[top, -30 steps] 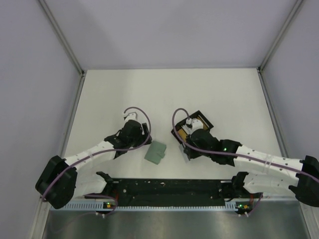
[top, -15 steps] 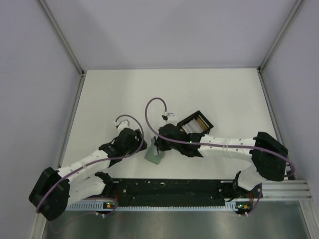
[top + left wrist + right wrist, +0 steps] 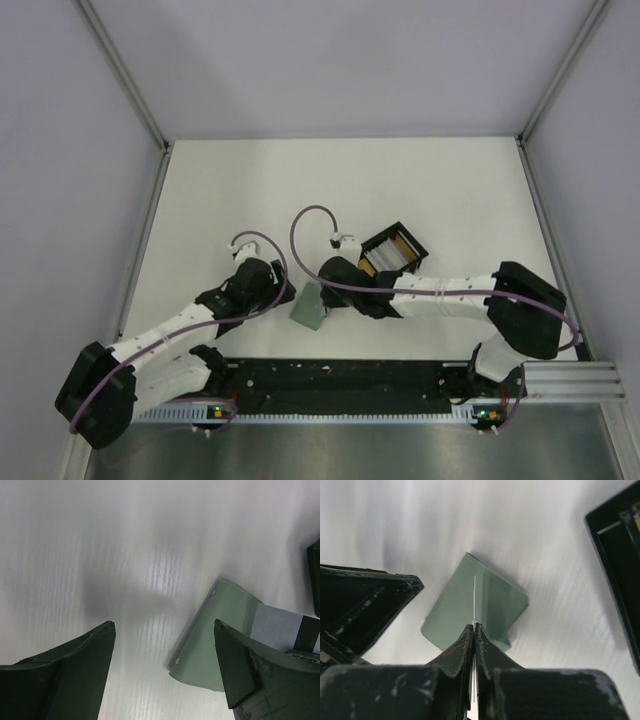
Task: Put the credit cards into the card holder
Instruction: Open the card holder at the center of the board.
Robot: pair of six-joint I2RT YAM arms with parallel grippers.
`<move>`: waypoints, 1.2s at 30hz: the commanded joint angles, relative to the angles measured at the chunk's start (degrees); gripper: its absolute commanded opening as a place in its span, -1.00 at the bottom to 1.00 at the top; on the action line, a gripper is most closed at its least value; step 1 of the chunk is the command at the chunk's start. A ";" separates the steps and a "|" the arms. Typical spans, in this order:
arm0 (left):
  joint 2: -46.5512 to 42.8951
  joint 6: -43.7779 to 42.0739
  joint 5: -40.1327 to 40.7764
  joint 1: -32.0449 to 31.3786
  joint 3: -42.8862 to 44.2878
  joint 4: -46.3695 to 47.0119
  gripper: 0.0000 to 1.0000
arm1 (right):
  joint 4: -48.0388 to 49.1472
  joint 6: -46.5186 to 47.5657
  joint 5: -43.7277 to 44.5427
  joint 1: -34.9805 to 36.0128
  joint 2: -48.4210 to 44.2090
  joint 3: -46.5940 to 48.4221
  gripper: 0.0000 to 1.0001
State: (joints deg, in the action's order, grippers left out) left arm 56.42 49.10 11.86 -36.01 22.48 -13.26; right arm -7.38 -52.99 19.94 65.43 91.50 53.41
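The sage-green card holder point(image 3: 309, 306) lies on the white table between the two grippers. In the right wrist view my right gripper point(image 3: 473, 626) is shut on a thin credit card point(image 3: 474, 597), seen edge-on just above the card holder point(image 3: 470, 610). The left wrist view shows that pale grey card point(image 3: 277, 626) with its dark stripe over the holder's point(image 3: 212, 645) right side. My left gripper point(image 3: 162, 625) is open; its right finger hangs over the holder's near edge and the left one over bare table. From above, the left gripper point(image 3: 284, 291) sits just left of the holder and the right gripper point(image 3: 326, 296) just right.
A black open box point(image 3: 392, 249) with compartments and several cards stands behind the right arm; it shows as the black box point(image 3: 620, 555) at the right edge of the right wrist view. Grey walls enclose the table, and a black rail point(image 3: 340, 378) runs along the near edge.
The right arm has swung left from the black box to the card holder, carrying the card. The left gripper has shifted slightly down and left in the top view.
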 commanded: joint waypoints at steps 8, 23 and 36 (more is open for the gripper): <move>2.46 -2.08 -7.02 -0.90 -4.02 8.95 0.57 | -1.15 0.96 2.73 0.49 -9.76 -9.37 -1.00; 9.14 2.66 -5.88 -10.66 -3.23 11.85 -0.19 | 13.35 -3.35 -8.95 -6.45 -10.82 -18.07 -1.00; 10.28 1.79 -5.53 -12.68 -1.47 11.76 -0.33 | 15.99 -4.14 -10.89 -8.04 -14.95 -21.33 -1.00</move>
State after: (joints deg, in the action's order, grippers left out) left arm 65.69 51.33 6.26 -48.16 20.21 0.34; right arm 5.15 -56.73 9.85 58.04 79.70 32.49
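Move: The card holder lies about 6 cm to the left hand's right, 3 cm back and some 3 cm below its open fingers. From the right hand it is about 2 cm back, 1 cm to the left and 6 cm below. The black card tray stands some 20 cm to the right of the holder and 13 cm farther out. The card holder's left part is where the left hand goes: about 7 cm to the right, half as far back and slightly down, turning some 15 degrees clockwise while its fingers narrow from wide to about a third, the tips ending on the cover. The right hand, still pinching the card, draws off about 6 cm right and 3 cm down, bringing the card to the holder's right edge. ##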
